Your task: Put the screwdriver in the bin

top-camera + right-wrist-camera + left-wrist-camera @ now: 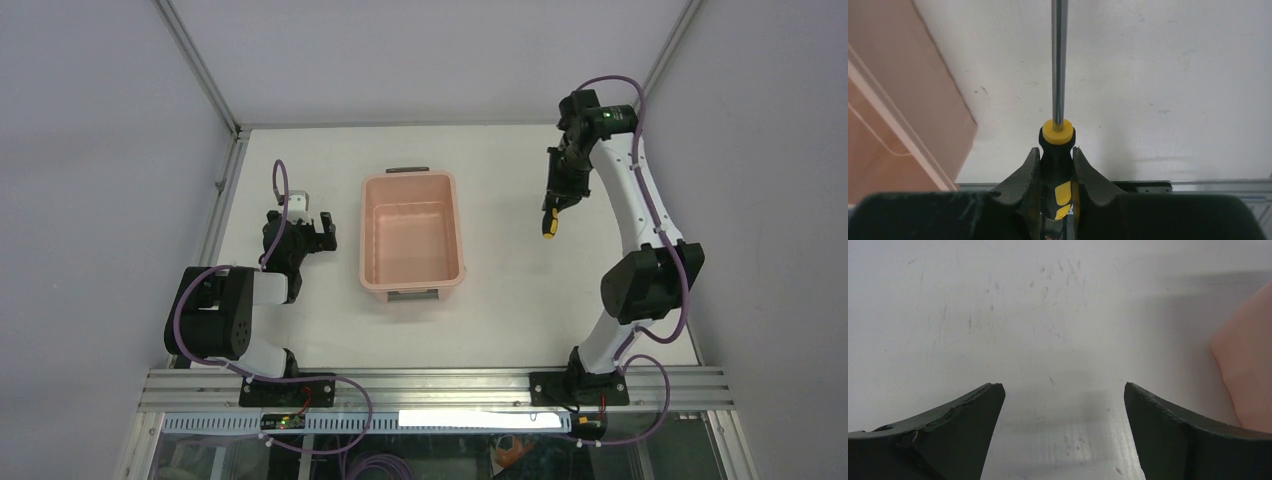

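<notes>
My right gripper (556, 200) (1056, 149) is shut on the screwdriver (549, 224) (1056, 134), its fingers clamping the yellow-and-black handle on both sides. The thin metal shaft (1059, 60) runs crosswise to the jaws. The tool is held over the table to the right of the salmon-pink bin (364, 240) (893, 95), apart from it. My left gripper (318, 228) (1063, 387) is open beside the bin's left wall (1248, 375), with only bare tabletop between its fingers.
The bin stands mid-table with dark grey handles at its far end (408, 170) and near end (411, 294). A metal frame rail (430, 385) runs along the near edge, and grey walls enclose the table on three sides.
</notes>
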Controlling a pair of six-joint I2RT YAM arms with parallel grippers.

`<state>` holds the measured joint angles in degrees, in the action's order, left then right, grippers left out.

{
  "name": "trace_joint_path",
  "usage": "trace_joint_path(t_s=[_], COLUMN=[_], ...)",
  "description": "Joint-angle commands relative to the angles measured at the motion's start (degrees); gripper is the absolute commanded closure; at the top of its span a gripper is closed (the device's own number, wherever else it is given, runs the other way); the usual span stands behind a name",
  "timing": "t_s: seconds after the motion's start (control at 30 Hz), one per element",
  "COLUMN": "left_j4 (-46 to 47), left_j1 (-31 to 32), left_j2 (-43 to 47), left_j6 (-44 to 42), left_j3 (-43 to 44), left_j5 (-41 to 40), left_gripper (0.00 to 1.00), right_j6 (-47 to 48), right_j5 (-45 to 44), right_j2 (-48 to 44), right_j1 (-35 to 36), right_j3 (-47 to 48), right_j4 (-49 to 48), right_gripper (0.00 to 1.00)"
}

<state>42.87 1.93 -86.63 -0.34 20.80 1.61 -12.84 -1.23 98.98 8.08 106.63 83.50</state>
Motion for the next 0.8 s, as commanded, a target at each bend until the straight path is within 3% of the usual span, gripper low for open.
trace_joint_path(t_s=[0.0, 0.23, 0.47, 0.77], left_j4=[3.5, 3.6, 3.5, 3.6], left_j1=[0.6, 0.6, 0.5, 0.6], left_j2=[0.3, 0.2, 0.2, 0.3], left_j6=[0.9, 0.9, 0.9, 0.9], left_j3=[1.1, 1.0, 1.1, 1.0], left_j5=[0.4, 0.4, 0.4, 0.4], left_gripper=[0.01, 0.01, 0.01, 0.01], right_j6=[-5.7, -15.1, -15.5, -20.2], right_j5=[10.4, 8.5, 2.6, -2.5], right_j2=[-3.2, 0.0, 10.4, 14.2], right_j1=[8.3, 26.6, 36.1, 41.3], right_j3=[-0.2, 2.6, 9.4, -6.0], right_j4=[-7.2, -23.8, -25.0, -34.5], right_gripper=[1.00, 1.00, 1.00, 1.00])
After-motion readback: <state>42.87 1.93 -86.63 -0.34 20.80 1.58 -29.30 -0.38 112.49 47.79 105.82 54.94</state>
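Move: The right hand already holds the screwdriver by its handle. From it, the bin's middle lies about 31 cm to the left, 1 cm ahead and 15 cm below. The bin's near side rim crosses the way some 20 cm to the left, level fore and aft and 10 cm below. Its near grey handle is 31 cm left and 14 cm back; the far one 31 cm left and 17 cm ahead. From the idle left hand, the bin is about 28 cm right, 4 cm back. Still pinching the screwdriver by its handle, the right hand sweeps fast about 30 cm left, with a slight early rise, across the bin's near side and over its middle. It turns some 25 degrees counter-clockwise and leans its fingertips leftward, then slows and sinks about 8 cm towards the bin's floor, fingers keeping their hold. ##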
